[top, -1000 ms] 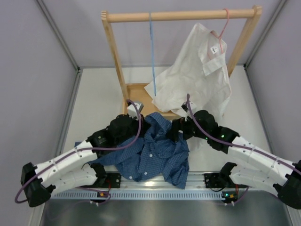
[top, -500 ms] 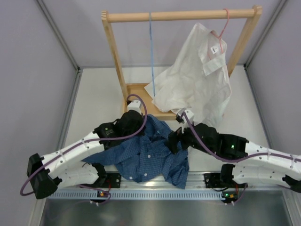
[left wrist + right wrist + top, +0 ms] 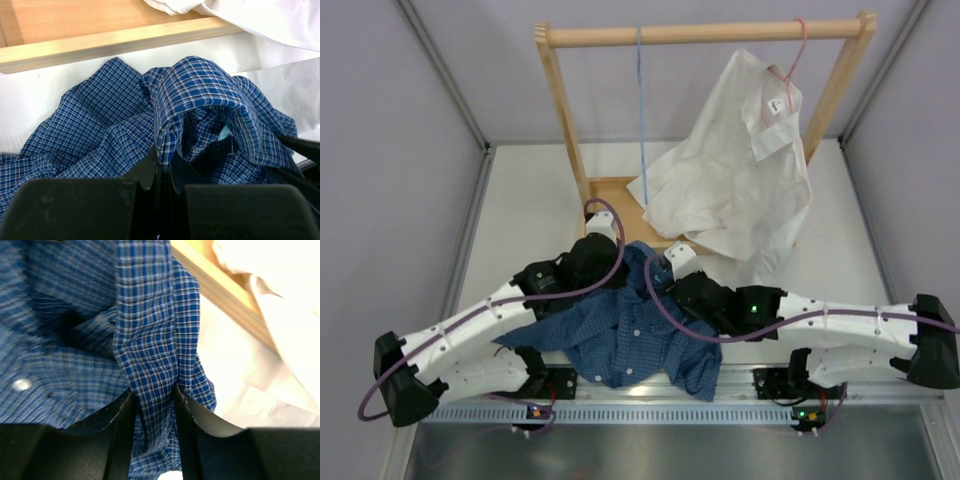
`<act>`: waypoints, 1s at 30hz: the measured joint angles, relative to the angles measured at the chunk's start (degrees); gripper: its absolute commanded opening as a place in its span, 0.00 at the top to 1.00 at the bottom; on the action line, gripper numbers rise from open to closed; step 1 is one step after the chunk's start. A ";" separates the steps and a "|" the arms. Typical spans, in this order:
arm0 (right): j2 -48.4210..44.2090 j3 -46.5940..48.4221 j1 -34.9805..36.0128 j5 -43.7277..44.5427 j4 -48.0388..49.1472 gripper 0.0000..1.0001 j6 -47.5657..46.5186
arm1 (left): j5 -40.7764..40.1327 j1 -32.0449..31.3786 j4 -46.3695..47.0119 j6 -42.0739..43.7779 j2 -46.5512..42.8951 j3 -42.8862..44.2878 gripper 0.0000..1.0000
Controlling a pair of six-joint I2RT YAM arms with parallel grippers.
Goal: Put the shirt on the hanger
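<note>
The dark blue checked shirt (image 3: pixel 630 335) lies crumpled on the table between the two arms, with its collar end lifted toward the rack. My left gripper (image 3: pixel 623 258) is shut on a raised fold of the shirt (image 3: pixel 100 115), pinched thin between its tips (image 3: pixel 164 162). My right gripper (image 3: pixel 665 277) has its fingers on either side of the neighbouring collar fold (image 3: pixel 150 315), and the cloth fills the gap and touches both (image 3: pixel 152 395). The light-blue hanger (image 3: pixel 642 110) hangs empty from the wooden rail, behind both grippers.
A wooden rack (image 3: pixel 700 33) stands at the back, its base board (image 3: pixel 610 195) just beyond the shirt. A large white shirt (image 3: pixel 740 170) on a pink hanger (image 3: pixel 795 55) droops from the rail onto the base and table, close to my right gripper.
My right arm swung left and lower to the shirt's collar, and its jaws closed in on the fold. My left gripper stayed nearly in place, keeping hold of the shirt.
</note>
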 measured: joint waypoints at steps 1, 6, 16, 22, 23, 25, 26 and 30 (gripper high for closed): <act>1.03 0.00 0.00 1.60 0.00 0.67 -0.04 | 0.22 0.00 -0.04 -0.02 -0.42 0.00 1.00; 2.51 0.15 0.00 6.14 0.00 1.00 -0.20 | 0.55 0.00 -0.79 -0.02 -3.67 0.15 1.00; -6.93 11.91 0.07 -0.59 -1.27 1.00 -0.31 | 1.31 0.00 -6.29 8.83 -11.47 8.63 1.00; -9.77 25.81 0.28 -12.83 -2.29 1.00 0.17 | 0.42 0.00 -9.60 15.32 -17.05 24.15 1.00; -9.77 27.54 0.28 -14.25 -2.27 1.00 0.22 | 0.48 -0.07 -9.73 15.96 -17.07 26.29 1.00; -9.20 30.32 0.37 -15.28 -2.56 1.00 0.20 | 1.20 -0.31 -9.57 16.87 -16.20 29.51 1.00; -8.87 30.95 0.37 -14.60 -2.73 1.00 0.24 | 1.18 -0.37 -9.46 17.05 -15.32 29.94 1.00; -8.04 27.78 -4.94 -12.55 -5.25 1.00 1.31 | 0.15 -0.09 -8.26 16.13 -8.26 25.31 1.00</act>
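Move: The left hand already pinches the blue shirt near its collar. The fold for the right hand sits between its half-closed fingers, about 1 cm ahead of them and 1 cm below, with no sideways offset; from the left hand it is some 8 cm right, 4 cm back and 2 cm lower. From the left hand, the blue hanger's middle is roughly 18 cm ahead, 2 cm right and 15 cm up; the white shirt is 17 cm ahead, 18 cm right and 5 cm up. The right fingers, easing 1–2 cm forward, shut on the blue shirt's fold while the left keeps its pinch. Both hands then sweep the shirt up, ever faster, some 25 cm and slightly back, the left also drawing left and tipping its fingers up about 30 degrees, the right rolling its left side up; at the top they reverse, dipping 4–5 cm and swinging forward. ##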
